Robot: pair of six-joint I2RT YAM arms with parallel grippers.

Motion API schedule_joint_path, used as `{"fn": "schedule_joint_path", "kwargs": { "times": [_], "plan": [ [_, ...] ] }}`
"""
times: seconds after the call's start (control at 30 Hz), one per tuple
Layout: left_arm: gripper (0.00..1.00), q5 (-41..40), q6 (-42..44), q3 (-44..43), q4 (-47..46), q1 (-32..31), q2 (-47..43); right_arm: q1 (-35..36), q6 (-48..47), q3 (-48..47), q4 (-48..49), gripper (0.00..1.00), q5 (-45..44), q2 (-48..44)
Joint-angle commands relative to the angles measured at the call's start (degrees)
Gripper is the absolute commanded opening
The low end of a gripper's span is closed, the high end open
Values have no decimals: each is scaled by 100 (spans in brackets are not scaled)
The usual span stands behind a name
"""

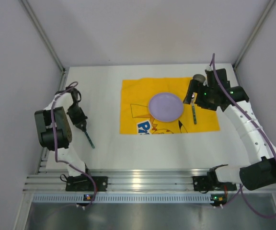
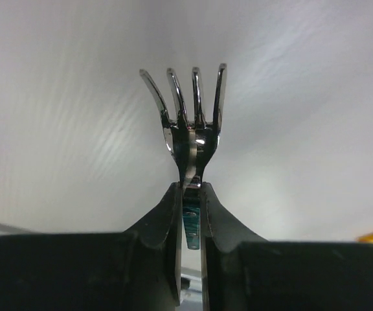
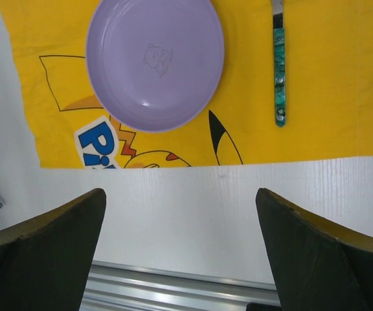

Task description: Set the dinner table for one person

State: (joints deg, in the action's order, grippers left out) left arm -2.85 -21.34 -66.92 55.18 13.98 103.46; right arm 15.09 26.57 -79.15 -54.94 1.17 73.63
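On the white dinner table [image 1: 104,91] lies a yellow cartoon cloth [image 1: 133,96] with a purple plate [image 1: 166,106] in its middle. A teal-handled piece of cutlery [image 1: 194,115] rests on the cloth to the right of the plate [image 3: 154,61]. At the table's left, my left gripper [image 1: 83,125] is shut on a fork [image 2: 186,97] at its neck. The tines stick out past the fingers and the teal handle [image 1: 91,143] trails toward the near edge. My right gripper [image 3: 180,194] is open and empty, hovering over the cloth's right side near the cutlery [image 3: 279,78].
A ribbed aluminium rail [image 1: 143,179] runs along the near edge between the arm bases. Grey walls enclose the table on the left, back and right. Bare white tabletop [image 3: 186,214] lies between the cloth [image 3: 342,97] and the rail.
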Motion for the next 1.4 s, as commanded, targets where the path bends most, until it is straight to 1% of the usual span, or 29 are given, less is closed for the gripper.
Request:
{"fn": "schedule_joint_path", "kwargs": {
  "times": [0.0,0.03,0.07,0.13,0.17,0.2,0.23,0.27,0.33,0.37,0.47,0.5,0.6,0.8,0.83,0.9,0.93,0.97,1.0,1.03,1.07,1.1,1.17,1.2,1.23,1.27,1.3,1.33,1.37],
  "plan": [
    [0,197,-150,-1409,132,-737,147,-50,-46,-258,53,100,6,-111],
    [0,258,-125,-1743,194,-1130,218,-33,-46,-276,53,100,6,-120],
    [0,415,-107,-2390,300,-1317,305,-50,-29,-285,53,100,-11,-138],
    [0,504,-72,-3052,441,-1895,699,-50,-46,-302,45,100,-11,-164],
    [0,635,-11,-3621,563,-2055,858,-85,-46,-311,18,100,-20,-190],
    [0,628,-2,-3905,651,-2196,1226,-85,-38,-311,18,100,-29,-217],
    [0,663,7,-4169,730,-2450,1421,-94,-38,-311,1,100,-29,-234],
    [0,768,33,-4581,766,-2566,1605,-138,-46,-320,-34,100,-29,-252],
    [0,996,34,-4935,837,-2864,2105,-147,-64,-329,-78,100,-47,-305],
    [0,1049,42,-5250,854,-2970,2247,-164,-73,-346,-131,100,-64,-331],
    [0,699,-10,-5900,1065,-3357,2845,-200,-99,-346,-227,100,-91,-410],
    [0,664,-71,-6016,1091,-3410,3064,-208,-99,-338,-245,100,-91,-454],
    [0,707,-89,-6132,916,-3568,3285,-235,-99,-311,-316,100,-91,-507],
    [0,689,-151,-6105,740,-3674,3426,-235,-90,-267,-395,100,-257,-568],
    [5,681,-168,-6071,723,-3674,3418,-244,-90,-267,-386,100,-249,-569],
    [23,619,-221,-5965,644,-3674,3322,-244,-82,-267,-404,100,-266,-569],
    [43,584,-239,-5904,582,-3683,3260,-244,-73,-267,-412,100,-266,-569],
    [51,497,-256,-5781,504,-3683,3190,-235,-64,-258,-404,100,-275,-560],
    [61,444,-256,-5719,451,-3674,3015,-235,-64,-250,-412,100,-266,-568],
    [86,374,-239,-5649,406,-3674,2909,-244,-64,-241,-413,100,-275,-586],
    [94,338,-169,-5535,363,-3674,2795,-235,-47,-215,-413,100,-275,-586],
    [94,-210,-134,-5482,292,-3674,2498,-244,-55,-206,-404,100,-275,-621],
    [94,-880,59,-4738,-153,-3692,1971,-244,-46,-171,-404,100,-258,-700],
    [94,-1319,156,-4291,-504,-3692,1211,-235,-46,-153,-404,100,-231,-735],
    [95,-2106,270,-3799,-1396,-3674,785,-244,-55,-135,-352,100,-196,-779],
    [96,-2506,558,-2741,-1874,-3657,363,-244,-90,-92,-316,100,-144,-901],
    [97,-2771,779,-2174,-2366,-3570,-467,-244,-108,-57,-272,100,39,-972],
    [97,-2973,1007,-906,-3607,-3482,-876,-244,-125,-21,-167,100,102,-1060],
    [97,-2854,1488,-241,-4228,-3368,-1263,-235,-125,92,-88,100,155,-1156]
  ]
}}
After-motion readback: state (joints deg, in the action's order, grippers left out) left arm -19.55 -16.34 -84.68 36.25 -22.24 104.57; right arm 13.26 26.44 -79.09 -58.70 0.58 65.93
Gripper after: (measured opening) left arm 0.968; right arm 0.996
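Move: The left hand already holds the fork by its neck just above the bare table. The spot for it, on the yellow placemat left of the plate, is about 18 cm ahead and 28 cm to the right. The plate's middle is some 19 cm right of that spot and level with it; the mat's blue letter print is 13 cm nearer and 6 cm right of it. From the right hand the spot is about 13 cm ahead, 31 cm left and 21 cm below. Swiftly forward and right in an arc, rising about 11 cm and then sinking again, the left hand carries the fork to the placemat while turning some 35 degrees clockwise. It holds there as the fingers open wide and let go of the fork, then backs off left and up about 12 cm, tilting. The empty, open right hand eases back, up and right about 4 cm. ##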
